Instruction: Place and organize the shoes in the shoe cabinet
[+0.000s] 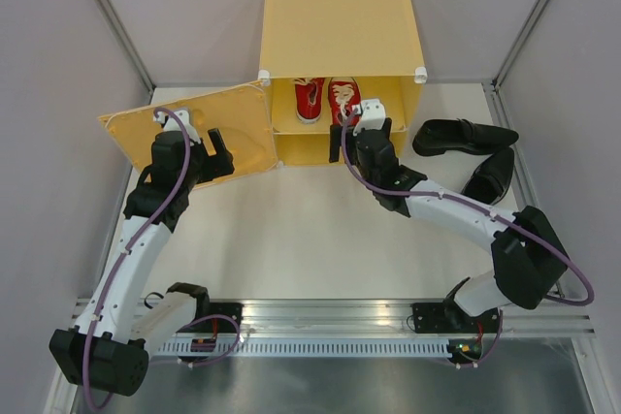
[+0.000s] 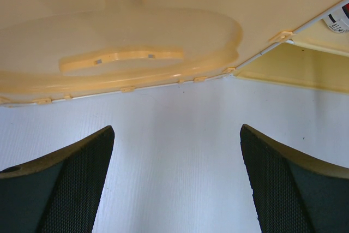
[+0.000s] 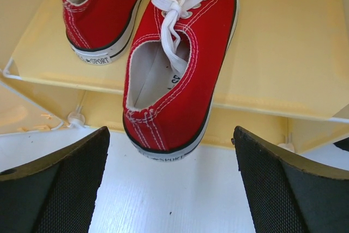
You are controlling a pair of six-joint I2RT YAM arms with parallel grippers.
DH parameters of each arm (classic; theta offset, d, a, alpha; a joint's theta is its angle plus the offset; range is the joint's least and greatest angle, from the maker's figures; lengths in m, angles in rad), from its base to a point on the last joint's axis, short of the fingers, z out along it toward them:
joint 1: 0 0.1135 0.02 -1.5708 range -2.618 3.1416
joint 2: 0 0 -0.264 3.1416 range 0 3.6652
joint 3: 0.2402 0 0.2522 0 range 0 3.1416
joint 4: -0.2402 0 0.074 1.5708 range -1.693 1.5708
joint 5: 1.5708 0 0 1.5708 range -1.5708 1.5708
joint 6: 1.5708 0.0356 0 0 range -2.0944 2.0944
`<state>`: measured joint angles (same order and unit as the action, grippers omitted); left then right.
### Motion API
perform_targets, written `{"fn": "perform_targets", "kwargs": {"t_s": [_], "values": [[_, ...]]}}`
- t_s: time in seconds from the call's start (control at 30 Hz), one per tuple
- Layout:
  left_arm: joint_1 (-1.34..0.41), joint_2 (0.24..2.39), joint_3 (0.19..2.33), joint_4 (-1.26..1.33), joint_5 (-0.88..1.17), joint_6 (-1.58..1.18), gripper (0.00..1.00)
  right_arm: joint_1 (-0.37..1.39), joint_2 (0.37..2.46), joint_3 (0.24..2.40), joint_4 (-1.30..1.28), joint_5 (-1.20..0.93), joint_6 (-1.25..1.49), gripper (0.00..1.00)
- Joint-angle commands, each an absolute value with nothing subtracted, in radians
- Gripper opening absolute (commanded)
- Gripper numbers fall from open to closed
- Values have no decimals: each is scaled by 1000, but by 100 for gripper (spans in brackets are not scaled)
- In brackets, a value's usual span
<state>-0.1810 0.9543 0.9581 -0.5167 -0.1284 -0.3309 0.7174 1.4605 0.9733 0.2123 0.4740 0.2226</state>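
The yellow-orange shoe cabinet (image 1: 340, 26) stands at the back with its door (image 1: 247, 123) swung open to the left. Two red sneakers (image 1: 310, 99) (image 1: 343, 99) sit side by side on the inner shelf (image 3: 272, 53), toes inward. In the right wrist view the right sneaker's (image 3: 180, 58) heel overhangs the shelf's front edge, and the left sneaker (image 3: 101, 12) lies further in. My right gripper (image 1: 342, 138) (image 3: 170, 129) is open and empty just in front of that heel. Two black dress shoes (image 1: 464, 136) (image 1: 492, 176) lie on the table right of the cabinet. My left gripper (image 1: 218, 147) (image 2: 177, 129) is open and empty, facing the door's inner side (image 2: 136, 25).
Grey walls enclose the white table on three sides. The open door reaches out to the left wall. The compartment under the shelf shows nothing in it. A metal rail (image 1: 320, 312) runs along the near edge by the arm bases.
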Motion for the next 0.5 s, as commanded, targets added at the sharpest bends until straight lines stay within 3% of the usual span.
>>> {"fn": "perform_targets", "kwargs": {"t_s": [0.0, 0.13, 0.3, 0.43, 0.47], "values": [[-179, 942, 951, -483, -129, -307, 98, 721, 1505, 1015, 311, 545, 253, 98], [-179, 942, 951, -485, -135, -307, 98, 722, 1566, 1043, 322, 568, 252, 98], [-179, 942, 951, -488, -140, -308, 98, 721, 1601, 1061, 348, 607, 245, 89], [-179, 942, 951, -489, -143, -310, 98, 721, 1608, 1063, 357, 629, 244, 74], [-179, 942, 951, -489, -141, -308, 98, 721, 1606, 1062, 359, 629, 242, 63]]}}
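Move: The right hand, open, is just short of the overhanging heel of the red shoe on the cabinet's upper shelf; the shoe's middle lies about 9 cm ahead, 2 cm left and 3 cm below. The other red shoe stands roughly 7 cm left of it and 2 cm farther in. The shelf edge is some 5 cm ahead of the hand and 7 cm lower. From the left hand the shoe lies about 17 cm ahead, 29 cm right and 4 cm below. The right hand eases about 3.5 cm forward and down, turning slightly clockwise, fingers closing around the shoe's overhanging heel. ##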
